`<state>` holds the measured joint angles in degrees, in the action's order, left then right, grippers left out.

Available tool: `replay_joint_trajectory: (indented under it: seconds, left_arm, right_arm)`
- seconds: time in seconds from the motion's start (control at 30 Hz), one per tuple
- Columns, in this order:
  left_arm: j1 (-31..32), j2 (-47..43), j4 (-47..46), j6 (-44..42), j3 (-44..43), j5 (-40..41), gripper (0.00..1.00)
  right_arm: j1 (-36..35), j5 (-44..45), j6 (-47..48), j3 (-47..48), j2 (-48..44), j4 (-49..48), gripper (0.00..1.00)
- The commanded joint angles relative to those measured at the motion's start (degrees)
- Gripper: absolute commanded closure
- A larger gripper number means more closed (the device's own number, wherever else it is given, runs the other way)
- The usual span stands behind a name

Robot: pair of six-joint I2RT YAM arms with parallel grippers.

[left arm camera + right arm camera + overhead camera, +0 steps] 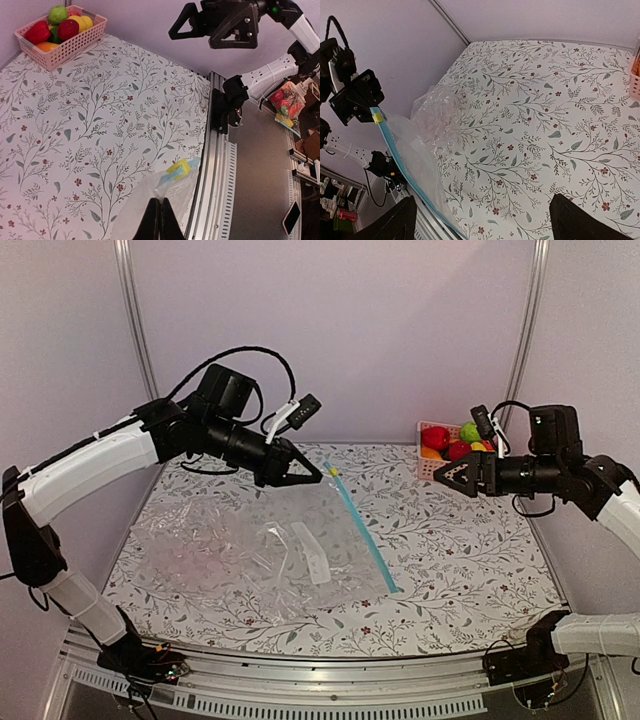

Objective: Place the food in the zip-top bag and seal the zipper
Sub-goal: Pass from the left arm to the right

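The zip-top bag hangs over mid-table, its blue-teal zipper running along the right edge to a yellow slider. My left gripper is shut on the bag's far corner beside the slider and holds it high above the table. The left wrist view shows the pinched plastic at the closed tips, with the slider just beyond. The food sits in a pink basket at the back right. My right gripper hovers open in front of the basket, holding nothing.
Another sheet of crinkled clear plastic lies left of the bag and also shows as a clump in the right wrist view. The aluminium rail marks the near table edge. Walls close in at the back and on both sides.
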<state>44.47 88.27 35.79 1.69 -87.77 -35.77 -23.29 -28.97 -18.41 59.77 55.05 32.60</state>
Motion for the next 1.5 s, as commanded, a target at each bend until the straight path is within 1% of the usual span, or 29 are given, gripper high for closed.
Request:
replay_joint_trajectory:
  seconds: [0.0,0.13,0.2,0.3,0.43,0.53,0.63,0.73,1.0,1.13,1.47]
  left_arm:
    - [0.51,1.51,1.78,-3.3,1.74,-1.9,1.0]
    - [0.45,1.65,0.76,-3.69,4.24,-3.25,1.0]
    - [0.44,1.93,-0.16,-3.56,5.45,-3.01,1.0]
    - [0.49,3.46,0.31,-3.41,5.54,-4.38,1.0]
    - [0.44,5.63,1.32,-2.8,4.8,-5.05,1.0]
    - [0.47,6.18,1.51,-2.52,4.67,-3.9,1.0]
    - [0.45,6.68,1.55,-2.29,4.64,-3.13,1.0]
    - [0.47,7.19,1.53,-2.11,4.54,-3.46,1.0]
    - [0.49,7.5,1.56,-1.95,4.45,-3.84,1.0]
    - [0.45,7.45,1.55,-1.93,4.45,-3.52,1.0]
    - [0.47,6.92,1.42,-1.89,4.51,-3.01,1.0]
  right_arm:
    - [-7.63,4.77,1.37,2.42,4.08,-1.51,0.1]
    - [-15.04,8.86,1.66,3.72,9.28,-6.65,0.16]
    - [-18.31,10.73,1.43,3.39,12.01,-11.68,0.21]
    - [-21.7,12.11,1.66,3.74,15.52,-16.63,0.24]
    - [-26.04,14.72,4.08,7.31,20.08,-17.07,0.32]
    - [-28.24,15.32,5.21,8.51,22.39,-18.12,0.37]
    - [-30.0,16.31,5.38,8.52,23.39,-18.9,0.4]
    - [-31.5,18.31,5.61,8.33,24.41,-18.84,0.46]
    - [-32.27,19.31,4.48,7.23,26.75,-20.35,0.5]
    - [-32.48,20.17,5.04,7.29,27.37,-20.24,0.56]
    - [-33.89,19.89,4.76,7.64,28.77,-20.33,0.67]
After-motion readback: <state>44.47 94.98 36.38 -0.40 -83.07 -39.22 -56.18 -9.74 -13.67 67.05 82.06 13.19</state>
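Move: The yellow slider tab at the bag's held corner hangs about 21 cm to the right hand's left, some 2 cm back and about level. The zipper's lower end is about 12 cm back, 7 cm left and 21 cm below the right hand; the fruit basket is about 25 cm ahead, 14 cm right and 20 cm down. From the left hand, still pinching that corner, the tab is about 2 cm to the right, level fore and aft, and 2 cm lower. Shut fingers of the left hand keep their pinch on the bag corner while that hand sinks about 8 cm, then holds still. The right hand sweeps some 19 cm left and sinks about 5 cm to the yellow tab, turning roughly 20 degrees counter-clockwise; its fingers narrow from nearly wide open to about a third, around the tab but not closed on it. ##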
